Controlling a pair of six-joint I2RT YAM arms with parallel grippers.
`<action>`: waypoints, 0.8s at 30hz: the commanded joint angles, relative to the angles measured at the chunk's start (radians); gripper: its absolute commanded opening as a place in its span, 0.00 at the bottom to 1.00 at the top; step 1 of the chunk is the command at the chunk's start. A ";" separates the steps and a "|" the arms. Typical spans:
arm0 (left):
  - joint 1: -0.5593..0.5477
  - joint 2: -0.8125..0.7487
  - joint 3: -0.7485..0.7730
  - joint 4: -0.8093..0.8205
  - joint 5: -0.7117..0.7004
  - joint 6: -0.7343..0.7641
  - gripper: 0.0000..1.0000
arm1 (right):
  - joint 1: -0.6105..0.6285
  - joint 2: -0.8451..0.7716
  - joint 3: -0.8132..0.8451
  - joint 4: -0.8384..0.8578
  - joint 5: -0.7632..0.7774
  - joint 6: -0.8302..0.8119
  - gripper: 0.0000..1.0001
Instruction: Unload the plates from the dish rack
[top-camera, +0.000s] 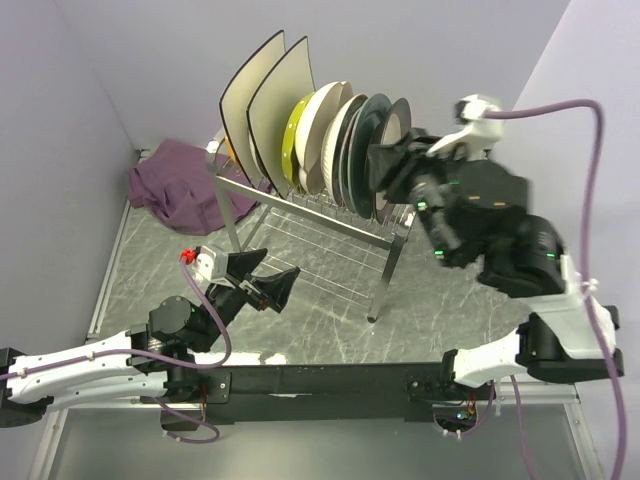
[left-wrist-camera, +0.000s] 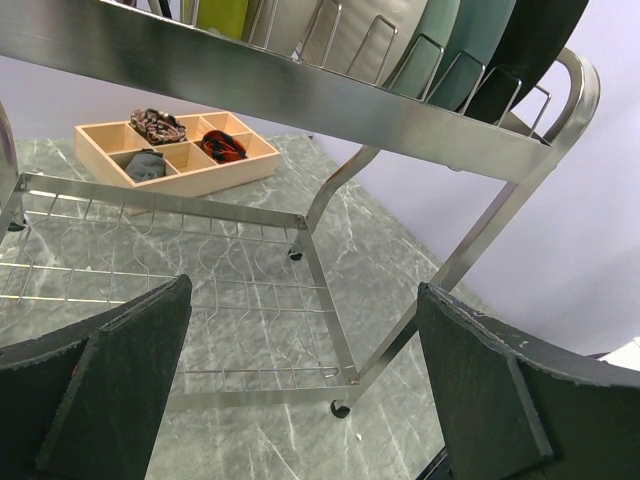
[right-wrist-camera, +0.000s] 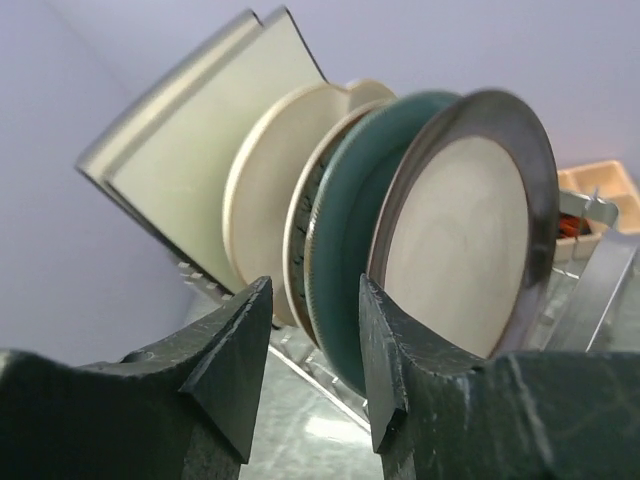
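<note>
The dish rack (top-camera: 310, 222) stands mid-table with the plates upright in its tines: two cream square plates (top-camera: 262, 95), a yellow-green one (top-camera: 296, 135), a cream round one (top-camera: 325, 125), a teal one (top-camera: 374, 125) and a brown-rimmed one (top-camera: 398, 122) at the right end. My right gripper (top-camera: 378, 165) hovers by that end. In the right wrist view its jaws (right-wrist-camera: 315, 300) stand partly apart with nothing between them; the brown-rimmed plate (right-wrist-camera: 460, 230) and teal plate (right-wrist-camera: 365, 240) lie just beyond. My left gripper (top-camera: 280, 262) sits wide open and empty, low before the rack's frame (left-wrist-camera: 300, 90).
A purple cloth (top-camera: 175, 185) lies bunched at the back left against the wall. A wooden compartment box (left-wrist-camera: 175, 150) with small items sits behind the rack. The rack's low wire shelf (left-wrist-camera: 200, 290) and its legs stand close ahead of the left gripper.
</note>
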 joint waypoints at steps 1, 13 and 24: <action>-0.005 -0.010 0.001 0.046 0.009 0.007 1.00 | 0.022 0.056 0.015 -0.059 0.217 -0.004 0.48; -0.005 0.004 0.001 0.049 0.016 0.007 0.99 | -0.073 0.049 -0.111 -0.097 0.135 0.045 0.50; -0.005 0.042 0.010 0.052 0.003 0.013 0.99 | -0.125 0.026 -0.196 -0.047 0.034 0.027 0.44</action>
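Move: The dark-rimmed plate at the rack's right end has its middle about 15 cm ahead of the right hand, 3 cm to its right and 8 cm lower. The teal plates stand some 5 cm to the left of that plate, the patterned plate about 10 cm to its left; the rack's right end rail is roughly 7 cm to its right and 10 cm lower. From the left hand the dark-rimmed plate lies about 20 cm ahead, 24 cm right and 16 cm up. Lower the right gripper about 9 cm while easing it some 4 cm forward onto the near edge of the dark-rimmed plate, swaying slightly left first and then back. Roll it about 15 degrees, left side down, and turn it some 10 degrees clockwise, tipping down slightly, so the half-open fingers straddle the rim, left finger on the teal plates' side; don't close yet. ##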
